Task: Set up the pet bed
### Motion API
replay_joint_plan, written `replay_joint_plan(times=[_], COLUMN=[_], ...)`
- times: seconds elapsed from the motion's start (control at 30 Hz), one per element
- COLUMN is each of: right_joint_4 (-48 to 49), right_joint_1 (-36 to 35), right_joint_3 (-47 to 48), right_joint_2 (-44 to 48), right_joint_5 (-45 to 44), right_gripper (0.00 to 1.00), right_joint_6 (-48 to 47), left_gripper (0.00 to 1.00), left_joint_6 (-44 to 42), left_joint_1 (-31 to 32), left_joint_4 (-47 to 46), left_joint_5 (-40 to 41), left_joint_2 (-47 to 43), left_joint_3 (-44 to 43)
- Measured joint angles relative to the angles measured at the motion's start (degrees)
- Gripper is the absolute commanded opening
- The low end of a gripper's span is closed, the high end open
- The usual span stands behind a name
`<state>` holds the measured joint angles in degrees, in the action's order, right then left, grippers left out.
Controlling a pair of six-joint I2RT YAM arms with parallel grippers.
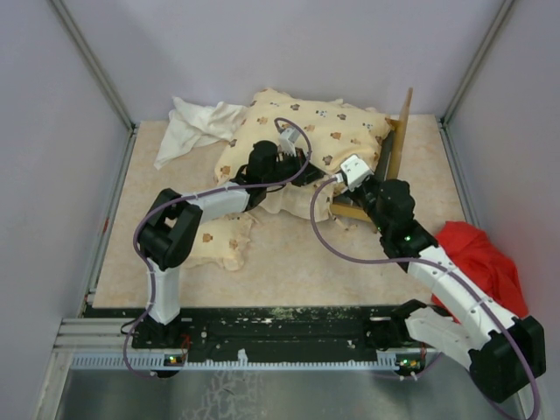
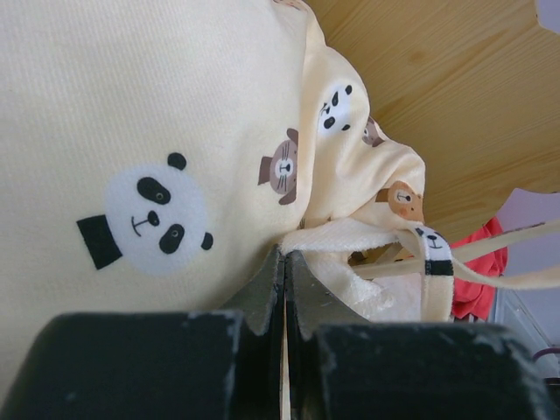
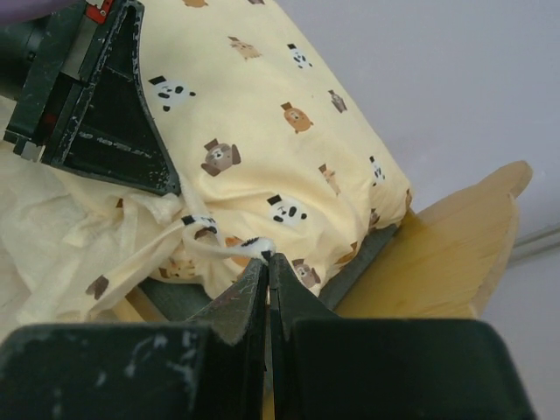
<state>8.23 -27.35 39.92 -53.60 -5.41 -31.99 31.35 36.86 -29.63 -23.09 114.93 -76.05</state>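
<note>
The pet bed's light wooden frame (image 1: 395,144) stands tilted at the back right, its wavy headboard (image 3: 455,245) beside the dark grey base (image 3: 359,262). The cream animal-print cushion (image 1: 306,127) lies puffed over the frame. My left gripper (image 2: 284,255) is shut, its tips pinching the cushion (image 2: 131,87) at a bunched edge. My right gripper (image 3: 267,255) is shut on the end of a thin printed tie (image 3: 223,247) hanging from the cushion (image 3: 262,105). In the top view both grippers (image 1: 302,171) (image 1: 339,194) meet at the cushion's near edge. The matching small pillow (image 1: 223,241) lies flat by the left arm.
A plain white cloth (image 1: 197,127) is crumpled at the back left corner. A red cloth (image 1: 477,254) sits by the right wall next to the right arm. White walls close in the table (image 1: 289,271) on three sides.
</note>
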Motion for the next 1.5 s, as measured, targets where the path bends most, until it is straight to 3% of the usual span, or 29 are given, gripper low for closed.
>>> replay_joint_plan(times=[0.23, 0.53, 0.73, 1.07, 1.23, 1.5], right_joint_4=[-4.5, -6.8, -8.4, -6.1, -8.8, -24.9], right_joint_1=[0.0, 0.0, 0.3, 5.4, 6.8, 6.4], right_joint_3=[1.0, 1.4, 1.5, 3.8, 5.9, 12.5], right_joint_2=[-1.2, -11.5, -13.8, -19.4, -20.6, -12.6], right_joint_5=[-1.4, -6.5, -11.0, -12.2, -11.8, -5.7], right_gripper=[0.0, 0.0, 0.0, 0.0, 0.25, 0.38], right_joint_6=[5.7, 13.4, 20.2, 24.4, 26.0, 31.8], left_gripper=[0.0, 0.0, 0.0, 0.0, 0.0, 0.0], left_joint_6=[0.2, 0.8, 0.8, 0.8, 0.8, 0.7], left_joint_1=[0.0, 0.0, 0.0, 0.0, 0.0, 0.0], left_joint_4=[0.0, -0.4, -0.4, -0.5, -0.4, -0.4], left_joint_5=[0.0, 0.0, 0.4, 1.5, 2.0, 2.1], left_joint_2=[0.0, 0.0, 0.0, 0.0, 0.0, 0.0], left_joint_3=[0.0, 0.1, 0.2, 0.3, 0.3, 0.3])
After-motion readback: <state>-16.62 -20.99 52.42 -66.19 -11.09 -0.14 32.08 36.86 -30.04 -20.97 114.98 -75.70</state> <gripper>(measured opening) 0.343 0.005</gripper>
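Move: The right gripper holds the end of a fabric strap; the near-rail corner by the headboard lies about 3 cm ahead, 4 cm right and 15 cm below. The headboard's middle stands some 13 cm ahead and 11 cm right, the bunched cover 14 cm ahead and 8 cm left, the left fingertips about 4 cm ahead, 9 cm left and 8 cm below. From the left gripper, that corner is roughly 5 cm back, 15 cm right and 7 cm lower. Lower the right gripper about 12 cm with the strap end, easing forward and to the right near the bottom, towards the rail corner by the headboard, while the fingers tip down and swing clockwise some 25 degrees. Open them about a third to let go of the strap, then lift about 5 cm and draw back. Keep the left fingers shut on the gathered fabric. ##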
